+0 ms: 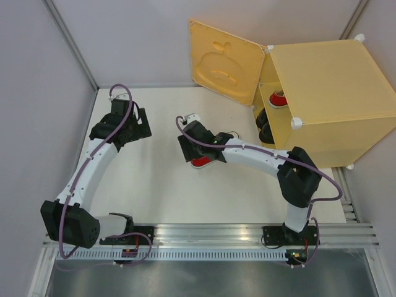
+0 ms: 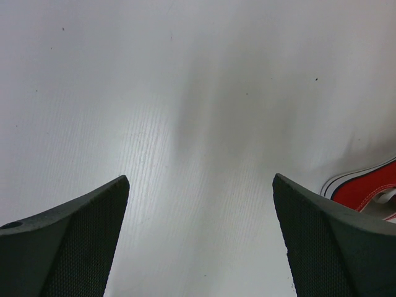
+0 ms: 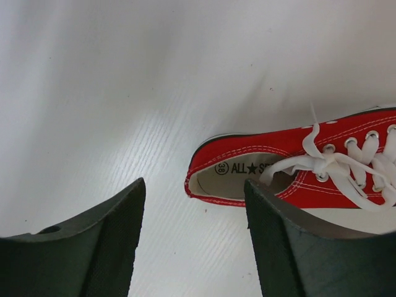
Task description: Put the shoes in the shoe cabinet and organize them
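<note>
One red sneaker (image 3: 297,167) with white laces lies on the white table, its heel opening facing my right gripper (image 3: 195,185). That gripper is open and hangs just above the heel, with the right finger (image 3: 291,247) over the opening and nothing held. In the top view the right gripper (image 1: 190,153) covers most of this sneaker (image 1: 202,163). The yellow shoe cabinet (image 1: 328,93) stands at the back right with its door (image 1: 226,59) swung open. Inside it are another red sneaker (image 1: 278,99) and black shoes (image 1: 266,127). My left gripper (image 2: 201,179) is open and empty over bare table, with the sneaker (image 2: 365,189) at the view's right edge.
Grey walls close in the table on the left and at the back. The open cabinet door juts out over the back of the table. A metal rail (image 1: 210,232) runs along the near edge by the arm bases. The left gripper (image 1: 141,124) is at the table's left.
</note>
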`<action>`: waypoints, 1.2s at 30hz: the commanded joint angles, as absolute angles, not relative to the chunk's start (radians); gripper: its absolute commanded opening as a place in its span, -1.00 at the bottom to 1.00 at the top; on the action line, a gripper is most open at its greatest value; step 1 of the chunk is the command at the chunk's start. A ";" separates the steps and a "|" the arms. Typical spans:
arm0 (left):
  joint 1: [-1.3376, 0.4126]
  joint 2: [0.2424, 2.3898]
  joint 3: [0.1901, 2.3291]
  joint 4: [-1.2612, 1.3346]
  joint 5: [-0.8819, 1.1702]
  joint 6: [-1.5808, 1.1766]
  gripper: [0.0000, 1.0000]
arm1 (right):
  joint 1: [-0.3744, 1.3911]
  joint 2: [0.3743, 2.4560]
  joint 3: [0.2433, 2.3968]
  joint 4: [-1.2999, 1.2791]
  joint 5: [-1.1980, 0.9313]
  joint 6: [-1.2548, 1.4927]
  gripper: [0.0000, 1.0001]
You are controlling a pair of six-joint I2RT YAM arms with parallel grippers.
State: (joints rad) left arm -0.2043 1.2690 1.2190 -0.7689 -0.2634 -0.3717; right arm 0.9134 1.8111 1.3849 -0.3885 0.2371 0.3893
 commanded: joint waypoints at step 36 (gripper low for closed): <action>-0.206 1.276 1.207 -0.718 -0.290 -0.333 0.98 | 0.942 1.913 1.721 -0.785 0.218 0.180 -0.99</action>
State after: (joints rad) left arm -0.2043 1.2716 1.2102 -0.7528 -0.2790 -0.3683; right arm 0.9573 2.0438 1.6192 -0.7189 0.2016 0.2714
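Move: The remaining red shoe lies on the table with its heel almost under the right hand and its toe out to the right; its middle is roughly 6 cm ahead, 6 cm to the right and 9 cm below. In the cabinet, the black shoes sit some 15 cm ahead and 22 cm right of that hand, the shelved red shoe about 24 cm ahead and 24 cm right. From the left hand, the table shoe's middle is about 30 cm right, 4 cm ahead and 18 cm below. The table shoe's heel is what the right hand drops onto: it goes down about 8 cm, one finger inside the shoe's opening and the other behind the heel, and closes to pinch the back wall. Keeping that pinch, it then rises some 2.5 cm and draws back about as much, the wrist rolling its left side down and tipping the fingers steeper, some 20 degrees in all. ##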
